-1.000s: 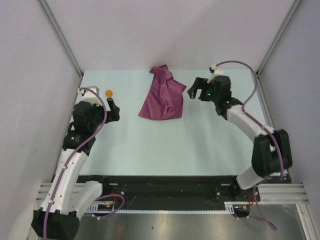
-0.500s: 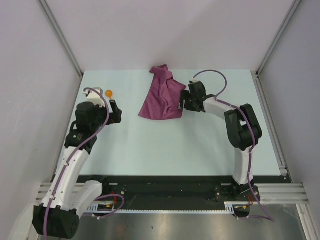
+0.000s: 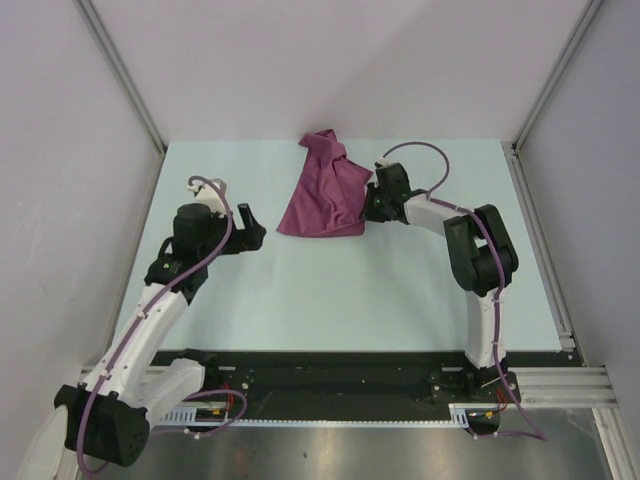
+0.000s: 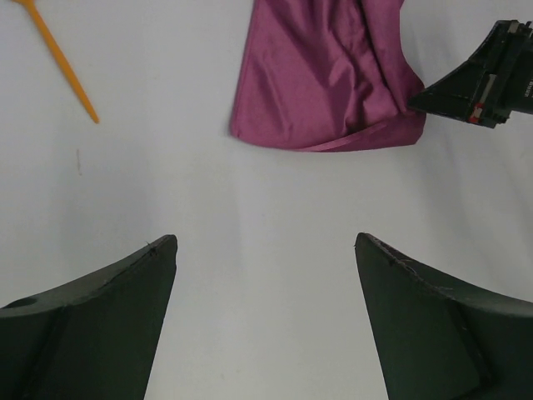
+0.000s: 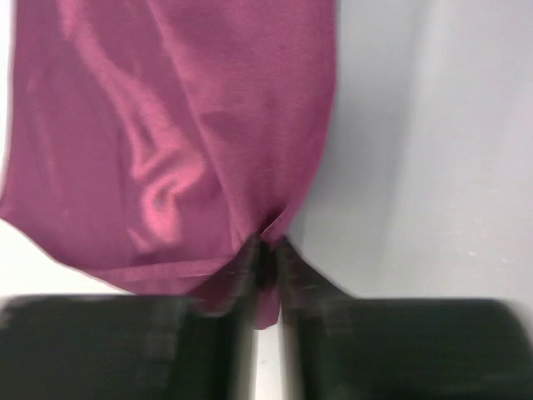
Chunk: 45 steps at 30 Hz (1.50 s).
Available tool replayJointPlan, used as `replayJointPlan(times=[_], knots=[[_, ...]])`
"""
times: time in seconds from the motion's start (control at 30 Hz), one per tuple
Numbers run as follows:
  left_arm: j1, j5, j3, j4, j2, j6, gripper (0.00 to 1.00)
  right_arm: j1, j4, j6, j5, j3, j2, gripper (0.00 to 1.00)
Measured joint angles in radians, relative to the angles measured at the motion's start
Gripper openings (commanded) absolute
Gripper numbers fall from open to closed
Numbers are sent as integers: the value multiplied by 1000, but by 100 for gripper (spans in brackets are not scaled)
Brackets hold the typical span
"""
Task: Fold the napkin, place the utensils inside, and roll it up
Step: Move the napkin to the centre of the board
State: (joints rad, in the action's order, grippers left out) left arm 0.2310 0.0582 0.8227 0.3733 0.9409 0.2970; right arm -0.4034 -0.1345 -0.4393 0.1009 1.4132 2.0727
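The plum napkin point(image 3: 322, 192) lies crumpled at the back middle of the table, and fills the top of the right wrist view point(image 5: 166, 133). My right gripper point(image 3: 366, 207) is shut on the napkin's right edge, with cloth pinched between the jaws point(image 5: 266, 250). My left gripper point(image 3: 252, 232) is open and empty above bare table, left of and nearer than the napkin point(image 4: 329, 79). An orange utensil point(image 4: 62, 71) lies on the table at the top left of the left wrist view. In the top view it is hidden.
The pale table top point(image 3: 330, 290) has grey walls on three sides and a black rail along the near edge. The right gripper's body shows at the right edge of the left wrist view point(image 4: 487, 75).
My right gripper came in from the right to the napkin's right edge and shut on it. My left arm swung right toward the napkin and now covers the orange piece in the top view.
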Motion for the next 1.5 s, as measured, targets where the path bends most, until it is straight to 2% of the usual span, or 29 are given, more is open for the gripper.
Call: replayJointPlan(times=[0.03, 0.17, 0.23, 0.47, 0.73, 0.8, 1.0, 1.33, 1.5], knots=[[9, 2, -15, -21, 1, 25, 91, 1, 5, -3, 15, 0, 0, 0], [30, 1, -97, -95, 37, 102, 89, 6, 42, -13, 42, -26, -7, 0], [32, -2, -135, -119, 83, 132, 87, 9, 57, -16, 42, -97, -45, 0], [59, -16, -206, -214, 177, 197, 80, -5, 71, -58, 23, -430, -323, 0], [158, -16, -206, -320, 309, 251, 79, -83, 78, -126, -27, -683, -540, 0], [173, -11, -206, -346, 343, 261, 75, -97, 76, -143, -38, -723, -582, 0], [187, -10, -206, -369, 444, 282, 68, -125, 72, -190, -63, -782, -665, 0], [213, 7, -239, -415, 494, 320, 62, -143, 79, -217, -70, -794, -672, 0], [213, 24, -238, -477, 534, 343, 53, -153, 89, -220, -71, -794, -672, 0]])
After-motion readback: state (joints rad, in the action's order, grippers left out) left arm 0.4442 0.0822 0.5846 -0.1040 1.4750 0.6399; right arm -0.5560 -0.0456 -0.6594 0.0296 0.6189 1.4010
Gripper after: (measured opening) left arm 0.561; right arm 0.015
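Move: Around the cloth near the napkin's near right corner, the right fingers are already at board height; the napkin's middle lies about 10 cm ahead and 9 cm left, and the bare patch it is drawn to is some 20 cm back and 4 cm right. From the raised left hand, the napkin's near left corner is roughly 12 cm ahead, 4 cm right and 19 cm below; the orange spoon's middle lies some 20 cm ahead, 11 cm left, 19 cm below. Pinching shut on the cloth, the right hand drags the napkin about 20 cm back towards the base and slightly right, level and low over the board, then holds there. The left hand sinks some 18 cm and moves 9 cm right to the napkin's near left corner, tipping down about 25 degrees while its fingers narrow but stay open; contact there can't be seen. ##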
